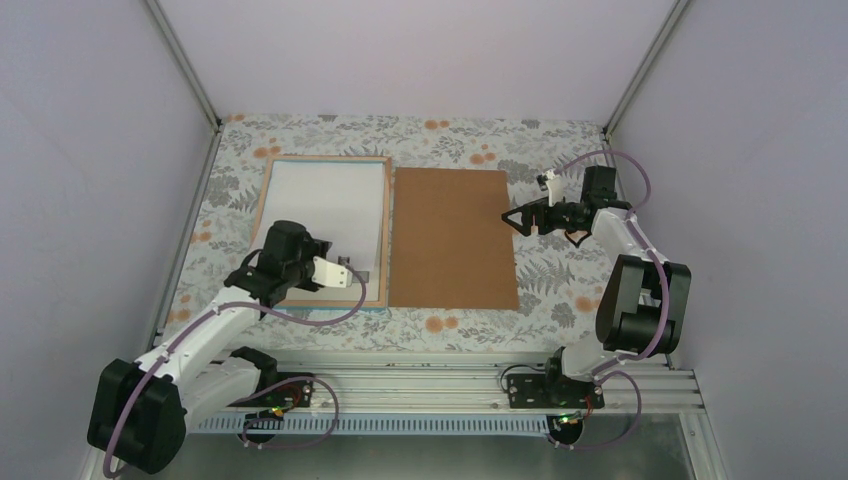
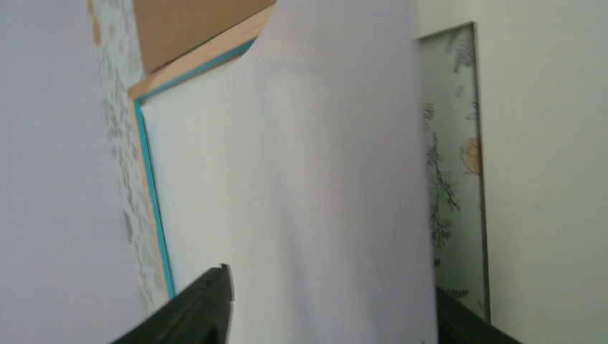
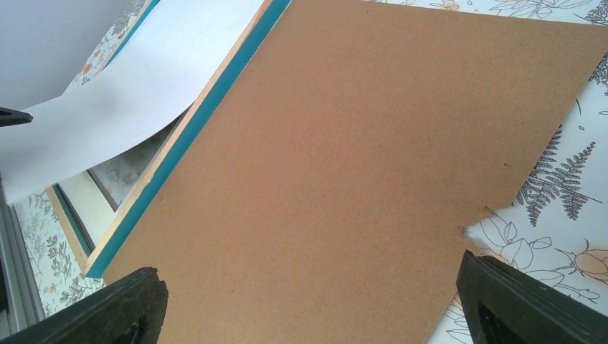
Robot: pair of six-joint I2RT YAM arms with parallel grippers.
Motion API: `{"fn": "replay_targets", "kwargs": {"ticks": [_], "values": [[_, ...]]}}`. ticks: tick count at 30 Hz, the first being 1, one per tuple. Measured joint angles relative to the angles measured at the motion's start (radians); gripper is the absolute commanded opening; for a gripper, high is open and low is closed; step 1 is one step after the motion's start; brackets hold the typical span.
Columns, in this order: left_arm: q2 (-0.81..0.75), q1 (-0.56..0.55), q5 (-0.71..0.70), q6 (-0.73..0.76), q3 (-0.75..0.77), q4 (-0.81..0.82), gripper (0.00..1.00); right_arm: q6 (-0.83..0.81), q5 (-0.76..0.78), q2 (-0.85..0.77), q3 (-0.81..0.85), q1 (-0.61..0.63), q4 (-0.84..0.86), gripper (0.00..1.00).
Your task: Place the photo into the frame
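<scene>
The frame (image 1: 330,159) lies flat at the left of the table, with a teal border (image 2: 151,193) and wood-coloured edges (image 3: 192,123). Over it lies a plain white sheet (image 1: 325,200) with no print showing, so the photo's picture side is out of view. The sheet's near end curves up off the frame (image 3: 122,100). My left gripper (image 1: 355,272) hovers over the middle of the frame's near part. Its jaws stand apart around the sheet's raised end (image 2: 332,283). My right gripper (image 1: 525,215) hangs open, with nothing in it, over the right part of the brown board (image 3: 310,269).
The brown backing board (image 1: 452,235) lies flat against the frame's right side. Under the raised sheet a pale mat border (image 3: 86,199) and glass show inside the frame. A floral cloth (image 1: 560,290) covers the table. Enclosure walls stand on three sides, and a metal rail (image 1: 430,385) runs along the near edge.
</scene>
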Motion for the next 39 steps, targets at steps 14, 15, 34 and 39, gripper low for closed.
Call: {"fn": "replay_targets", "kwargs": {"ticks": [14, 15, 34, 39], "values": [[0.034, 0.000, 0.017, -0.029, 0.048, -0.140, 1.00, 0.000, 0.000, 0.000, 0.000, 0.000, 0.000, 1.00], [0.036, 0.000, 0.021, -0.029, 0.050, -0.145, 1.00, 0.000, 0.000, 0.000, 0.000, 0.000, 0.000, 1.00], [0.008, 0.000, 0.035, -0.052, 0.055, -0.225, 1.00, -0.005, 0.008, 0.000, 0.000, 0.000, -0.004, 1.00], [-0.008, 0.000, 0.019, -0.052, 0.047, -0.224, 1.00, -0.007, 0.008, 0.003, 0.000, 0.000, -0.011, 1.00]]}}
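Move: From the left gripper, where the white-backed photo's near edge is still curled up at the fingers, the frame's near rail lies about 5 cm back, 2 cm left and 7 cm below. The photo's middle is some 16 cm ahead and 2 cm left; the brown backing board's is about 13 cm ahead and 28 cm right, also roughly 7 cm below. From the idle right hand, the near rail lies about 15 cm back, 43 cm left and 11 cm below. Let go of the photo's raised near edge: spread the left fingers from half open to fully wide while drawing the gripper back about 3 cm and some 1.5 cm down, towards the frame's near rail. Tip the fingers roughly 10 degrees more steeply downward, and finish open above the near end of the photo, clear of it. ##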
